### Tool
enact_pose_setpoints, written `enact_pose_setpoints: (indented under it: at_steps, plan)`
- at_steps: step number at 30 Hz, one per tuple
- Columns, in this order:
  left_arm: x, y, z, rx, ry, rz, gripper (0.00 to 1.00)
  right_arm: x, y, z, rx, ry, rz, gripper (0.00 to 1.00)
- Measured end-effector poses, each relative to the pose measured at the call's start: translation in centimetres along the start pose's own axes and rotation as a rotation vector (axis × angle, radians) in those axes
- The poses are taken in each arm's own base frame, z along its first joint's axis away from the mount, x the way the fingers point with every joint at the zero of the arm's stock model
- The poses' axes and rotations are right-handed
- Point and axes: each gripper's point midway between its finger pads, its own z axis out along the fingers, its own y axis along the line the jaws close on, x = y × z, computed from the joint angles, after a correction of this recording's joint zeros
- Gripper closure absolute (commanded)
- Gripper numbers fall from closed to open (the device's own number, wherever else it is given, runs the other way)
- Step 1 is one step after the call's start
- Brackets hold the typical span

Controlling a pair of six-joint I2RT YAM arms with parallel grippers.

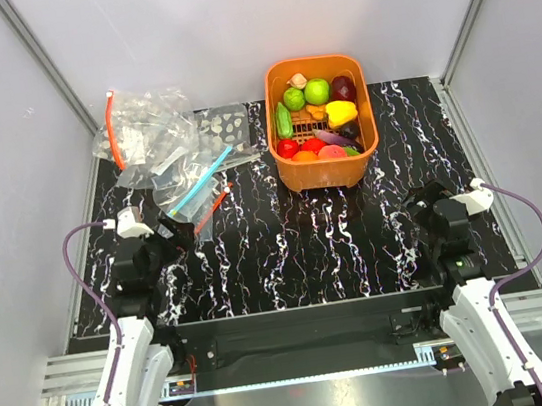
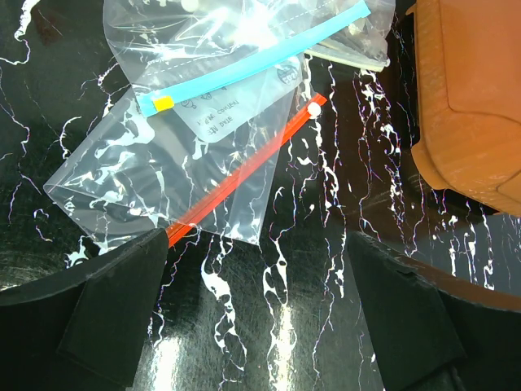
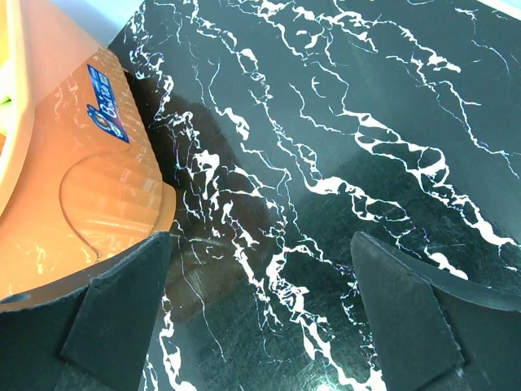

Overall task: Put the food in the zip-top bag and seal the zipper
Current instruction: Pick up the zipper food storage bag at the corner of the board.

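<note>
The food, small glossy toy fruits and vegetables, lies in an orange basket (image 1: 315,61) at the back centre: a green apple (image 1: 317,90), a yellow pepper (image 1: 341,112), a red tomato (image 1: 288,147) and a green cucumber (image 1: 284,120) among them. The clear zip-top bag (image 2: 155,187) lies flat on the black marbled table, empty, its red-orange zipper (image 2: 244,169) running diagonally. My left gripper (image 2: 256,265) is open just short of the bag's near corner, touching nothing. My right gripper (image 3: 260,257) is open over bare table, right of the basket (image 3: 73,187).
A blue-stripped bag (image 2: 244,61) overlaps the clear bag's far edge. Crumpled bags with white spots (image 1: 145,135) are piled at the back left, one with a red strip. The basket's side (image 2: 468,98) is close on the left gripper's right. Grey walls enclose the table.
</note>
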Motion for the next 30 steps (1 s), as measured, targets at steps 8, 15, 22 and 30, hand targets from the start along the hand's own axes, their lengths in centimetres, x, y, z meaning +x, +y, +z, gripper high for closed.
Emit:
enact_pose_setpoints:
  at_steps: [8,15,22,30]
  plan:
    - [0.7,0.9,0.5,-0.047,0.031,-0.018,0.01,-0.2,0.2,-0.1,-0.009,-0.008,0.002,0.0]
    - [0.1,2.1,2.1,-0.193,0.091,-0.15,0.01,-0.4,0.3,-0.2,-0.016,-0.014,0.002,0.0]
    - [-5.0,1.5,5.6,-0.244,0.054,-0.321,0.01,-0.3,0.3,-0.2,-0.015,-0.012,0.001,0.0]
    - [-9.6,1.8,10.0,-0.269,-0.001,-0.456,0.01,-0.3,0.3,-0.2,-0.015,-0.011,0.0,0.0]
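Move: The puffed clear bag with the orange zipper, at the board's far left corner, has its middle about 26 cm ahead of the left hand, 7 cm to its left and 9 cm below. On the way, all some 12 cm below, a flat orange-zipped bag lies 7 cm ahead and 1 cm left, a blue-zipped bag 17 cm straight ahead, and a pale-zipped bag 25 cm ahead, 12 cm right. From the idle right hand the corner bag is roughly 27 cm ahead and 57 cm left. Dip the left gripper a couple of centimetres, then swing it forward about 13 cm and some 5 cm left, climbing to finish a little higher than it began, towards the puffed bag at the far left corner. Turn the hand about 20 degrees counter-clockwise on the way, letting its left side sink and the fingertips tip down slightly; keep the fingers wide open and touch nothing yet. ##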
